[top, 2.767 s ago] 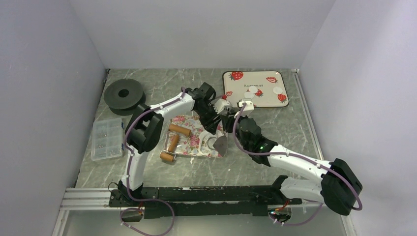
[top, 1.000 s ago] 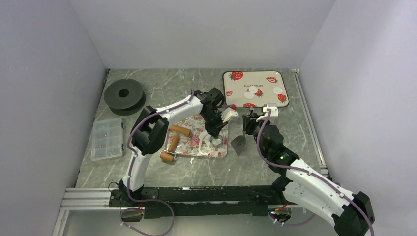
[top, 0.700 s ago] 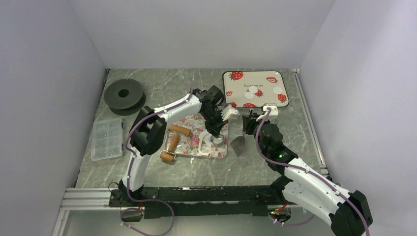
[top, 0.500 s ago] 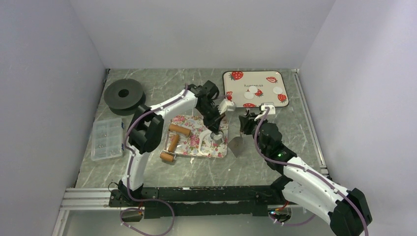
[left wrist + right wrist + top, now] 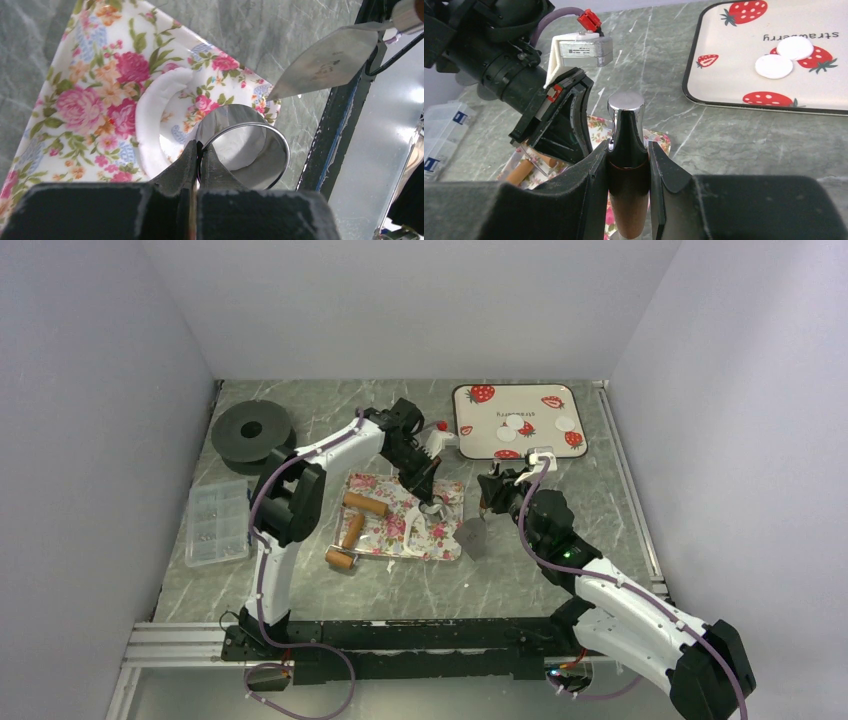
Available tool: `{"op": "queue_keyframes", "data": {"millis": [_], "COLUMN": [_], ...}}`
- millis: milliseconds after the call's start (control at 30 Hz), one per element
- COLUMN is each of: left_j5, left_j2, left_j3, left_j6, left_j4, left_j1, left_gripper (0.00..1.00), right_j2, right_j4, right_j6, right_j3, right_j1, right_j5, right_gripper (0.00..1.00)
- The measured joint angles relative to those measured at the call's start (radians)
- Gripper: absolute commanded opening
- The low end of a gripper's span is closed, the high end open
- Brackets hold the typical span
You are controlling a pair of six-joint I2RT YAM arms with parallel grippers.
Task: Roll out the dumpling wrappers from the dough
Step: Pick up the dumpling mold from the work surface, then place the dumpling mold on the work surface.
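Note:
On the floral board (image 5: 385,540) lies white dough (image 5: 149,117) with a round hole cut in it. My left gripper (image 5: 200,150) is shut on the wall of a metal ring cutter (image 5: 260,132), held over the board's right corner (image 5: 432,510). White dough shows inside the ring. My right gripper (image 5: 626,152) is shut on the wooden handle of a spatula (image 5: 626,125). Its metal blade (image 5: 325,57) hangs just right of the board (image 5: 472,536). Several dumpling wrappers (image 5: 515,426) lie on the strawberry tray (image 5: 480,445), two of them in the right wrist view (image 5: 785,56).
Wooden rollers (image 5: 353,528) rest on the left half of the floral board. A black spool (image 5: 252,432) sits at the back left, a clear parts box (image 5: 218,521) at the left. White walls close in three sides.
My left gripper has drawn back and to the left with the ring cutter. My right arm has brought the spatula blade left, closer to the board's edge.

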Motion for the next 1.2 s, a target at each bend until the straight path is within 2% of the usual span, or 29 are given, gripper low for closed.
{"op": "queue_keyframes", "data": {"millis": [167,467,1200], "left_j5": [-0.053,-0.253,-0.414], "left_j2": [0.008,0.046,0.045], "left_j3": [0.035,0.035,0.017], "left_j6": [0.068,0.177,0.202], "left_j4": [-0.047,-0.077,-0.027], "left_j1": [-0.069,-0.294,-0.293], "left_gripper": [0.00,0.00,0.00], "right_j2": [-0.044,-0.159,-0.127], "right_j4": [-0.090,-0.190,-0.186], "right_j6": [-0.027,-0.080,-0.106], "right_j3": [0.015,0.025,0.025], "right_j1": [-0.001,-0.015,-0.019], "right_j5": [0.061,0.183,0.156], "right_gripper": [0.00,0.00,0.00]}}
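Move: My left hand already holds the mold by its rim, over the flowered tray. The spot in the tray's near right corner lies about 6 cm back, 5 cm right and 7 cm below this hand; from my right hand it is some 8 cm left, 4 cm back and 19 cm down. Dough scrap lies 3 cm back and 3 cm left of my left hand, 7 cm below; the spatula blade hangs about 6 cm back, 8 cm right, roughly level. I swing the mold back about 8 cm, right and down past the open side of the dough scrap, then ease some 3 cm forward again, low at the tray's near right corner. My left wrist turns clockwise and brings its fingers about 20 degrees steeper, rim still pinched. My right hand keeps the spatula and draws it about 5 cm right. ##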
